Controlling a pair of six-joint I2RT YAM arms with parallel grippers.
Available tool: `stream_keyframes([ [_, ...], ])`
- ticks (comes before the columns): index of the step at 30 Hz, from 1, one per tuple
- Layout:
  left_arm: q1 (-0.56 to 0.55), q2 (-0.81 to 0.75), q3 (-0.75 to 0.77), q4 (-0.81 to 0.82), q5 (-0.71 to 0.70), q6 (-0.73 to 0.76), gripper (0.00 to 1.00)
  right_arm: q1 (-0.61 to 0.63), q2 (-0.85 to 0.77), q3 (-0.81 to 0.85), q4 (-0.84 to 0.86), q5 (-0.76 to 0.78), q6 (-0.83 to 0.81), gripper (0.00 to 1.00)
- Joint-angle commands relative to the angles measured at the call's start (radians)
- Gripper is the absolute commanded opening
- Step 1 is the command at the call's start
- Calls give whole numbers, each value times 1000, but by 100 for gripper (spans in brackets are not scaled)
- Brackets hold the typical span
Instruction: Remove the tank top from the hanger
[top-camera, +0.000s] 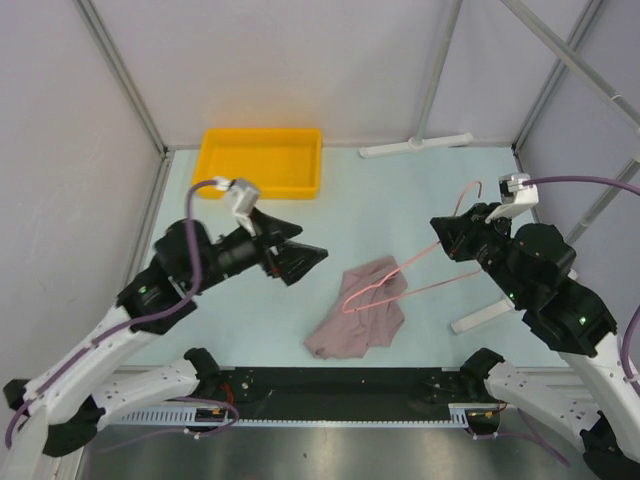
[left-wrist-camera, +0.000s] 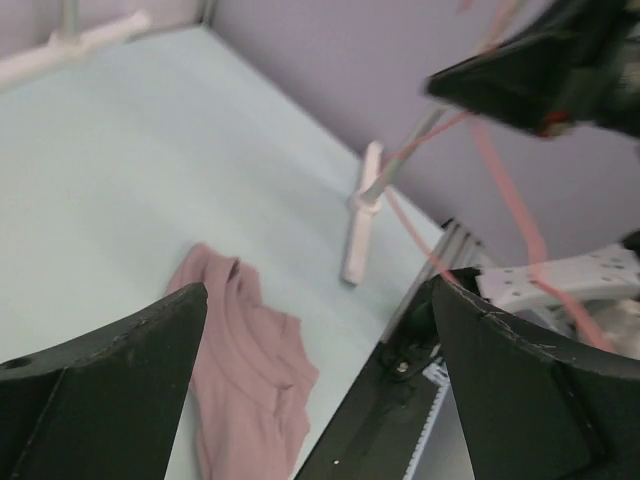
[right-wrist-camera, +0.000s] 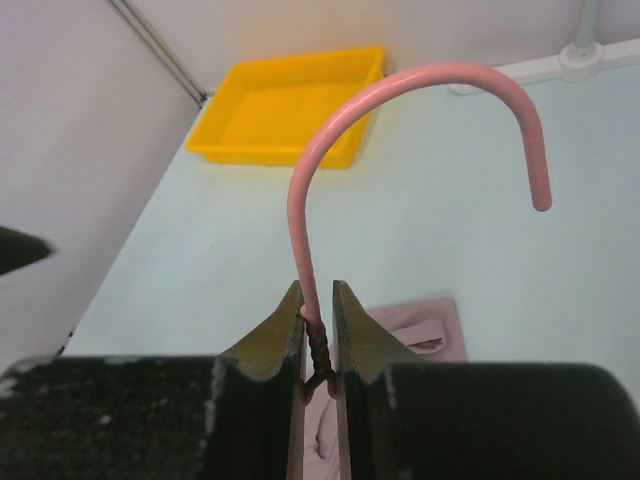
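The pink-mauve tank top (top-camera: 358, 318) lies crumpled on the pale table. The thin pink wire hanger (top-camera: 400, 272) slants over it, its low corner in the air above the fabric; I cannot tell whether a strap is still looped on the wire. My right gripper (top-camera: 443, 238) is shut on the hanger's twisted neck (right-wrist-camera: 318, 325), and the hook (right-wrist-camera: 430, 75) curves up above the fingers. My left gripper (top-camera: 312, 241) is open and empty, in the air left of the tank top (left-wrist-camera: 245, 365). The left wrist view also shows the hanger wire (left-wrist-camera: 505, 190).
A yellow bin (top-camera: 260, 160) sits at the back left of the table. White rack feet lie at the back (top-camera: 415, 146) and at the right (top-camera: 485, 312). Grey frame poles stand along the walls. A black rail (top-camera: 340, 385) runs along the near edge.
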Motion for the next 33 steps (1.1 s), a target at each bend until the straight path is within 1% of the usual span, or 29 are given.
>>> stream_keyframes([
  [1, 2, -164, -46, 52, 140, -10, 99, -1, 35, -13, 2, -6, -64, 0],
  [4, 2, -185, -35, 80, 226, -36, 100, -3, 50, -19, -4, -16, -78, 0],
  [6, -4, -152, -6, 83, 305, -45, 98, -3, 58, -19, -5, -15, -81, 0],
  [7, -33, -113, 12, 86, 301, -39, 97, -3, 61, -18, -10, -9, -81, 0],
  [8, -58, -88, 23, 79, 287, -29, 96, -3, 64, -15, -12, -10, -81, 0],
  [9, -88, -70, 34, 63, 237, -16, 96, -3, 67, -10, -16, -4, -81, 0],
  [10, -156, -24, 49, 53, 211, 16, 96, -3, 70, -7, -28, 5, -83, 0],
  [12, -220, 22, 103, 13, 146, 53, 96, -3, 76, 5, -50, 13, -83, 0],
  [13, -271, 70, 137, 0, 96, 62, 95, -3, 78, 5, -54, 17, -83, 0],
  [15, -325, 113, 166, -30, 59, 82, 92, -3, 73, 7, -65, 25, -84, 0],
  [16, -337, 130, 189, -41, 13, 85, 90, -3, 70, 9, -68, 29, -84, 0],
  [19, -368, 176, 209, -69, -42, 76, 84, -3, 60, 12, -76, 42, -90, 0],
  [20, -372, 188, 207, -69, -56, 71, 78, -3, 58, 13, -79, 46, -91, 0],
  [22, -389, 197, 209, -75, -85, 62, 70, -3, 55, 21, -88, 49, -94, 0],
  [23, -394, 207, 211, -78, -90, 62, 62, -3, 55, 21, -90, 49, -94, 0],
  [24, -403, 211, 212, -81, -92, 57, 60, -3, 53, 22, -94, 52, -94, 0],
  [28, -423, 233, 212, -90, -104, 53, 53, -3, 52, 28, -91, 56, -94, 0],
  [29, -428, 236, 212, -95, -108, 53, 48, -3, 52, 30, -91, 53, -92, 0],
  [33, -431, 242, 211, -110, -108, 51, 47, -3, 50, 44, -93, 48, -92, 0],
])
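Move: The free corner of the pink hanger is what my open left hand goes for: about 9 cm back, 7 cm to its right and nearly level. The tank top already lies on the table some 11 cm right of my left hand, about 1 cm back and 33 cm below. My right hand keeps the hanger's neck; from it that corner is about 13 cm back, 19 cm left and 3 cm lower. I swing my left hand back and upward about 7 cm each, then bring it to the right and down some 9 cm, turning it about 20 degrees clockwise, onto the hanger's free corner. Its fingers straddle the rod and close to about half open. Meanwhile my right hand keeps its pinch on the neck and lowers the hanger by nearly 5 cm, tilting its left side down. ##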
